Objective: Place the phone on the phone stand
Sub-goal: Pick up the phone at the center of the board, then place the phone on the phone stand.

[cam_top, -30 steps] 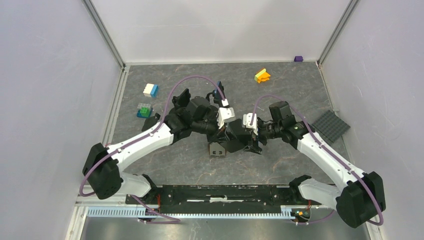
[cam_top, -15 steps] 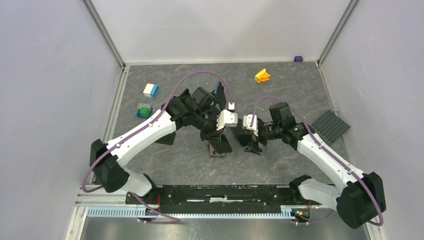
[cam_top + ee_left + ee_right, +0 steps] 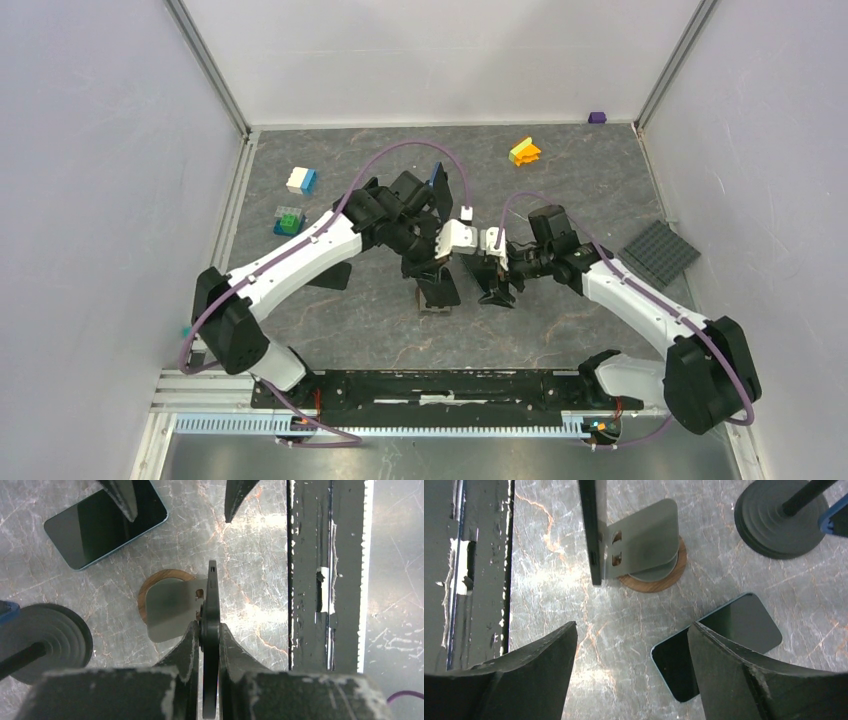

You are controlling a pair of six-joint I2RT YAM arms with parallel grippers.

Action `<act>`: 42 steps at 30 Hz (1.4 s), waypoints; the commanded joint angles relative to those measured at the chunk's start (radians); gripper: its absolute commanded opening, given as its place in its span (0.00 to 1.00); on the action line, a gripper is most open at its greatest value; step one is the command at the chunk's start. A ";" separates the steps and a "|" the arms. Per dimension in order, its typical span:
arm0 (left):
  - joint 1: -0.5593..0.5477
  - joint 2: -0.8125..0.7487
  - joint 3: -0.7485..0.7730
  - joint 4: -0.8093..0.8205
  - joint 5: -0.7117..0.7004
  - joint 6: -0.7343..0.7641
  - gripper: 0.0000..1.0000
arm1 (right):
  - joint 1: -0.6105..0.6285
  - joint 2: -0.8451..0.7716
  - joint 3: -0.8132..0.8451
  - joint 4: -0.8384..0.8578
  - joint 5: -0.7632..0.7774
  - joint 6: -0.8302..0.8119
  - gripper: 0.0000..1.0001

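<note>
The phone [image 3: 744, 620], a dark slab with a blue rim, lies flat on the grey table; it also shows in the left wrist view [image 3: 95, 530]. My right gripper [image 3: 631, 626] hangs open just above it, one finger [image 3: 724, 670] covering the phone's middle. The phone stand [image 3: 649, 530] has a round wooden base [image 3: 150, 582], a grey bracket and an upright black plate [image 3: 212, 590]. My left gripper [image 3: 209, 625] is shut on that black plate's edge. From above, the stand [image 3: 436, 292] sits right beside the right gripper [image 3: 497, 288], which hides most of the phone.
A black disc-footed pole [image 3: 781, 522] carrying a blue item [image 3: 437, 180] stands behind the stand. Loose bricks [image 3: 301, 180], [image 3: 288, 220], [image 3: 524, 151] and a grey baseplate [image 3: 661, 252] lie farther off. A black rail [image 3: 325, 580] runs along the near edge.
My right gripper has slid left toward the stand and narrowed a little. The left arm has swung and stretched out while keeping its grip on the stand's plate.
</note>
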 commanded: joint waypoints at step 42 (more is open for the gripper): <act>0.224 -0.375 -0.976 1.404 0.256 -0.492 0.09 | 0.049 0.292 0.154 -0.009 -0.070 0.024 0.00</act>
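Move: The phone hangs steeply from the closed left gripper. The open right gripper it is brought to lies about 12 cm right, 1 cm ahead and 4 cm lower. From the right hand, the phone's middle is some 9 cm left, 1 cm back and 1 cm lower; the wood-based stand 10 cm left, 1 cm ahead, 8 cm below; the flat phone 6 cm ahead, 2 cm left, 11 cm below; the round-based stand 14 cm ahead, 13 cm left, 5 cm below. Keep the phone pinched in the left gripper and roll that wrist some 40 degrees so its fingers swing up from steeply down to nearly level rightward, turning slightly counter-clockwise, and end about 3 cm lower. Bring the right gripper left about 3 cm towards the phone's free end, then down 3 cm, and shut its fingers to pinch that end over the wood-based stand. ##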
